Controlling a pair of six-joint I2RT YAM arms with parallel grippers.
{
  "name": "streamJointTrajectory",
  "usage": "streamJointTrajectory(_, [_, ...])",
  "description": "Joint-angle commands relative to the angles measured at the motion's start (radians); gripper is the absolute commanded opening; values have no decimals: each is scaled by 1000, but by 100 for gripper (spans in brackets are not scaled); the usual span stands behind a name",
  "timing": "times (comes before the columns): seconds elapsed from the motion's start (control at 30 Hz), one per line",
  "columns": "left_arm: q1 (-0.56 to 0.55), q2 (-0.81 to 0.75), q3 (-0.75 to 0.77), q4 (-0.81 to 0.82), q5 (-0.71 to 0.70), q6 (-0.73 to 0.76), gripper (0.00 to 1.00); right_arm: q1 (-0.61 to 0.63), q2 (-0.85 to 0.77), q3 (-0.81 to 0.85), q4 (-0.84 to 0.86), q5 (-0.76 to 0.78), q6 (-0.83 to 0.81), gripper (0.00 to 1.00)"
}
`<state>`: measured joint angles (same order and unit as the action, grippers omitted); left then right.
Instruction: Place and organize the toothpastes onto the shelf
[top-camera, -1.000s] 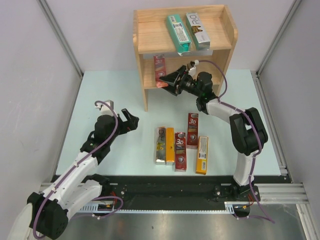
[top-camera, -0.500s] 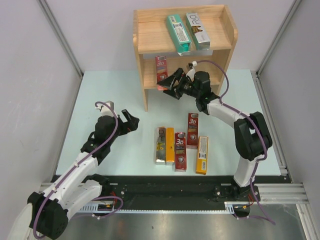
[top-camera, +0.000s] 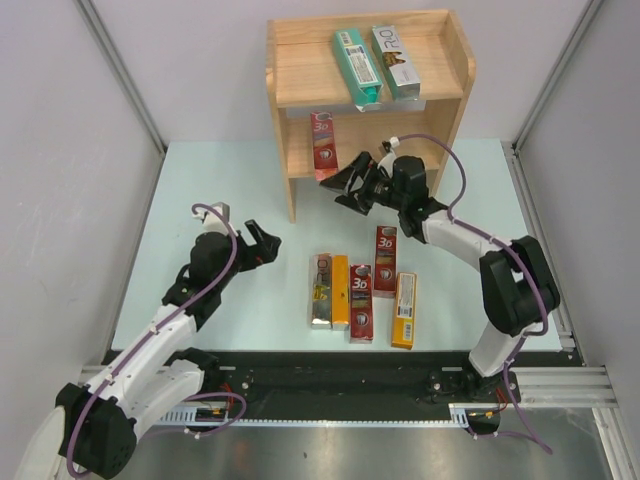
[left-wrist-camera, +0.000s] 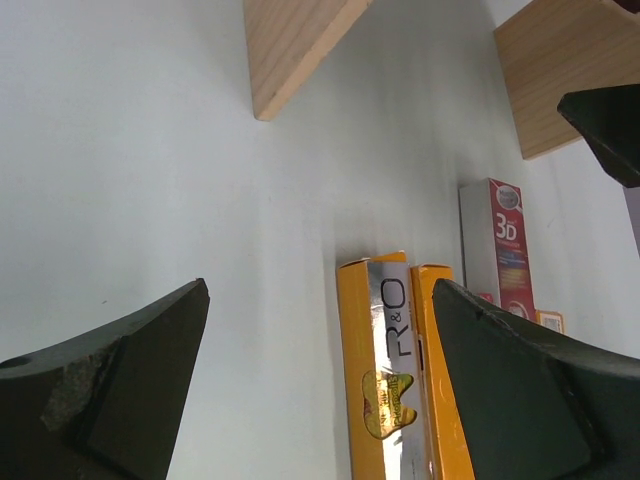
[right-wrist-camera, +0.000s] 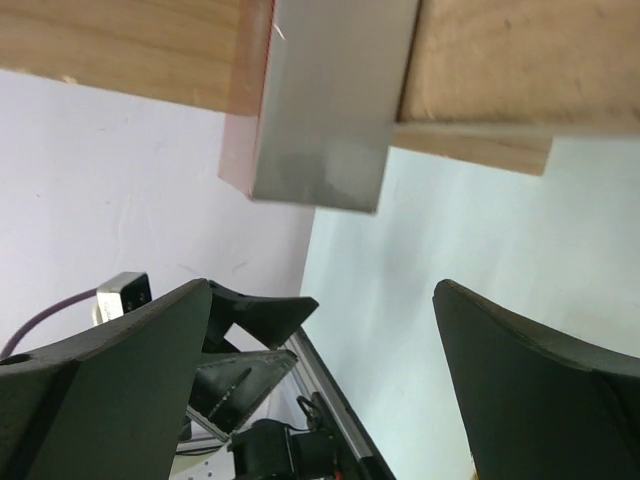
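Note:
The wooden shelf (top-camera: 290, 75) stands at the back of the table. Its top tier carries a teal-green toothpaste (top-camera: 356, 65) and a silver one (top-camera: 394, 60). A red 3D toothpaste (top-camera: 322, 143) (right-wrist-camera: 320, 120) lies on the lower tier, its end jutting past the front edge. My right gripper (top-camera: 352, 185) (right-wrist-camera: 322, 290) is open just in front of that carton, apart from it. Several more toothpastes lie in a group on the table: a silver R&O one (top-camera: 321, 291) (left-wrist-camera: 390, 370), orange ones (top-camera: 340, 292) (top-camera: 404, 310) and red ones (top-camera: 361, 303) (top-camera: 385, 261). My left gripper (top-camera: 262, 245) (left-wrist-camera: 320, 290) is open and empty, left of the group.
The pale table (top-camera: 200, 180) is walled by grey panels on the left, right and back. The shelf's side panels (left-wrist-camera: 295, 45) reach down to the table. A black rail (top-camera: 330, 385) with both arm bases runs along the near edge.
My right gripper has opened, let go of the red carton on the lower tier, and drawn back toward me. The carton stays on the shelf. The left arm has not moved.

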<state>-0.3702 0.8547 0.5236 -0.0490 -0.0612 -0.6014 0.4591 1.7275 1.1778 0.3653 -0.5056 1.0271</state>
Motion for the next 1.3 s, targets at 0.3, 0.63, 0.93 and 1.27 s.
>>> streamJointTrajectory(0.3, [-77, 113, 19, 100, 94, 28, 100, 49, -368, -107, -298, 220, -246, 100])
streamJointTrajectory(0.63, [-256, 424, 131, 109, 83, 14, 100, 105, -525, -176, -486, 317, -352, 100])
streamJointTrajectory(0.93, [-334, 578, 187, 110, 28, -37, 100, 112, -623, -247, -574, 315, -375, 100])
streamJointTrajectory(1.27, [-358, 600, 211, 106, -34, -61, 93, 101, -681, -270, -632, 338, -398, 100])
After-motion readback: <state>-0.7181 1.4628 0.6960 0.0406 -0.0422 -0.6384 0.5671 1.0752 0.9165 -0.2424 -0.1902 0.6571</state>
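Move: The silver R&O box stands about 13 cm to the right of the left hand, 7 cm back and 15 cm below. The yellow box touches its right side, and the near red 3D box is some 9 cm right of the R&O box and 3 cm farther back. From the right hand, the red 3D box on the lower shelf lies about 8 cm ahead and 4 cm left, roughly level; the R&O box is some 16 cm back, 5 cm left and 21 cm below. Over the silver R&O box comes the left hand, swinging about 13 cm right while sinking some 11 cm, tipping its fingers down and turning clockwise roughly 20 degrees, fingers staying wide open. Meanwhile the empty, open right hand draws back and to the right from the shelved red box, rising about 5 cm and sinking again as its fingers tip downward. ##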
